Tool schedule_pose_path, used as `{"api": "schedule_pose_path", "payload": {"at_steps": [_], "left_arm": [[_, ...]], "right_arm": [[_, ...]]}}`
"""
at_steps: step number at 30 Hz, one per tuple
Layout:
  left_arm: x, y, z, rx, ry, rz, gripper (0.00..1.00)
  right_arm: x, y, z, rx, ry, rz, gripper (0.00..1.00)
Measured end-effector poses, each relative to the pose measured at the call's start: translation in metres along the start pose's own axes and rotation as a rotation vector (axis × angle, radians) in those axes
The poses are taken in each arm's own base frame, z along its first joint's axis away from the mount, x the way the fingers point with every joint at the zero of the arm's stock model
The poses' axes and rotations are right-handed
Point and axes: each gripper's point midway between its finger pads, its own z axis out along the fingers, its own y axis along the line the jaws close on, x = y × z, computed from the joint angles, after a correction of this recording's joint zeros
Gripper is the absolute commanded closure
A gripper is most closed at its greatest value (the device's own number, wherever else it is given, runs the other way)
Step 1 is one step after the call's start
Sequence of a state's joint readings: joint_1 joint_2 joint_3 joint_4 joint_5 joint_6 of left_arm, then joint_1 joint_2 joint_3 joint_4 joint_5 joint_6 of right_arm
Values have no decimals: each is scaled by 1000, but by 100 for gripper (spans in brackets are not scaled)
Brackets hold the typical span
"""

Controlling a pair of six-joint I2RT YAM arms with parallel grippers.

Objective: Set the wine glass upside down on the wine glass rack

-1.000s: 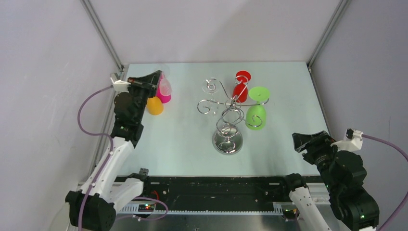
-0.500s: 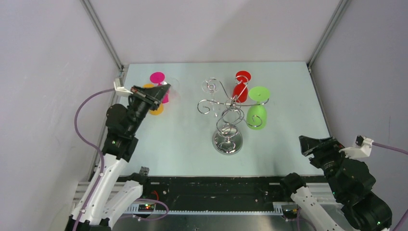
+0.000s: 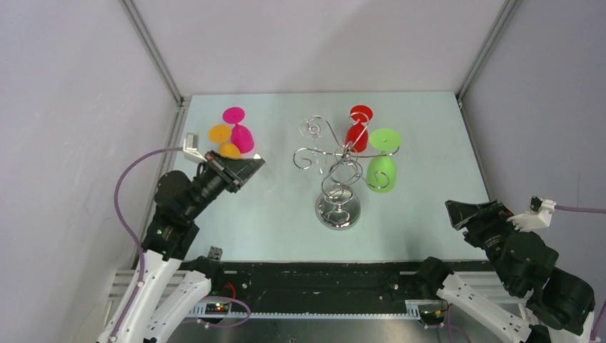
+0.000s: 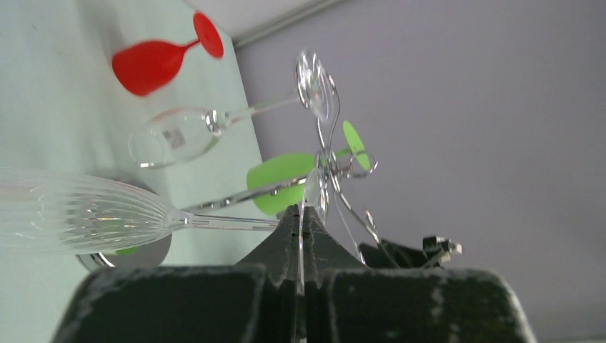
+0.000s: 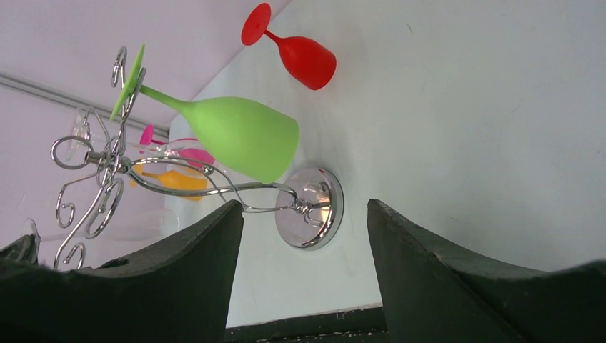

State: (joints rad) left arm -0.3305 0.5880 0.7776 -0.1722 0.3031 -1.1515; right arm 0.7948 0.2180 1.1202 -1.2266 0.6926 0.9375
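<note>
A clear ribbed wine glass (image 4: 86, 214) lies sideways in the left wrist view, its bowl to the left and its stem running to a foot pinched between my fingers. My left gripper (image 4: 300, 213) is shut on that foot. From above, the left gripper (image 3: 250, 166) hovers left of the chrome wine glass rack (image 3: 339, 175), and the clear glass hardly shows there. On the rack hang a green glass (image 3: 380, 171) and another clear glass (image 4: 179, 136), both upside down. My right gripper (image 5: 305, 207) stands open and empty at the near right, facing the rack's mirrored base (image 5: 321, 221).
A red glass (image 3: 356, 134) stands upside down just behind the rack. A pink glass (image 3: 239, 132) and an orange glass (image 3: 225, 143) stand upside down at the back left. The black table edge (image 3: 321, 275) runs along the front.
My left arm has drawn back from the pink and orange glasses toward the front and right, carrying the clear glass. The right arm has pulled back a little toward the near right corner.
</note>
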Motion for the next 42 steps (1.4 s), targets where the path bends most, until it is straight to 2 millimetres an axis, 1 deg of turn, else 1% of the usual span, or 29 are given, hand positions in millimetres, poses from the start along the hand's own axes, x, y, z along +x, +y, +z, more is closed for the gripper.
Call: {"api": "schedule_pose_path", "payload": {"at_steps": [5,10,13,17,20,23,25,30,37,42], "left_arm": [[28,1,-2,2,110,-13,100],[54,-6,-8,30,213,-16,100],[66,-11,-11,46,263,-12,100],[76,-25,-9,69,328,-8,100],[85,-40,-8,99,376,10,100],[90,-47,-4,109,403,29,100],[90,-53,1,114,410,45,100],[89,-64,19,118,422,85,100],[95,-64,40,107,450,112,100],[101,-59,55,95,466,112,100]], "right_arm": [[-2,-1,4,16,-6,11,32],[-3,-3,5,25,-14,24,32],[-2,-2,6,30,-11,24,32],[0,0,9,41,-4,15,32],[1,1,10,47,0,13,32],[2,1,11,49,1,15,32],[3,0,12,52,2,14,32],[8,-2,15,63,10,7,32],[8,-1,15,61,9,9,32],[8,-1,15,59,11,9,32]]}}
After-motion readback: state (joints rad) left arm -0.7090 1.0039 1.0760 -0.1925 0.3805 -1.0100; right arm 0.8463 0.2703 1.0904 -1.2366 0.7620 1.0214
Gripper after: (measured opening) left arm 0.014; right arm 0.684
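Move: The left gripper already holds a clear ribbed glass upside down by its foot. The rack's free left hook is about 10 cm to its right, only 1 cm ahead and slightly lower. The already hung clear glass is some 13 cm right and 8 cm ahead, its middle 8 cm below; the rack's hub is about 20 cm right and 2 cm ahead, near hand height. From the right hand, that hook lies some 33 cm left and 11 cm ahead. Carry the upside-down glass rightward to the rack with the left gripper, about 12 cm in all, keeping the foot pinched. Swing back some 6 cm as you go right, turning the hand about 25 degrees clockwise, then come forward again around the near side of the free left hook, so the stem ends on the hub side of it. ##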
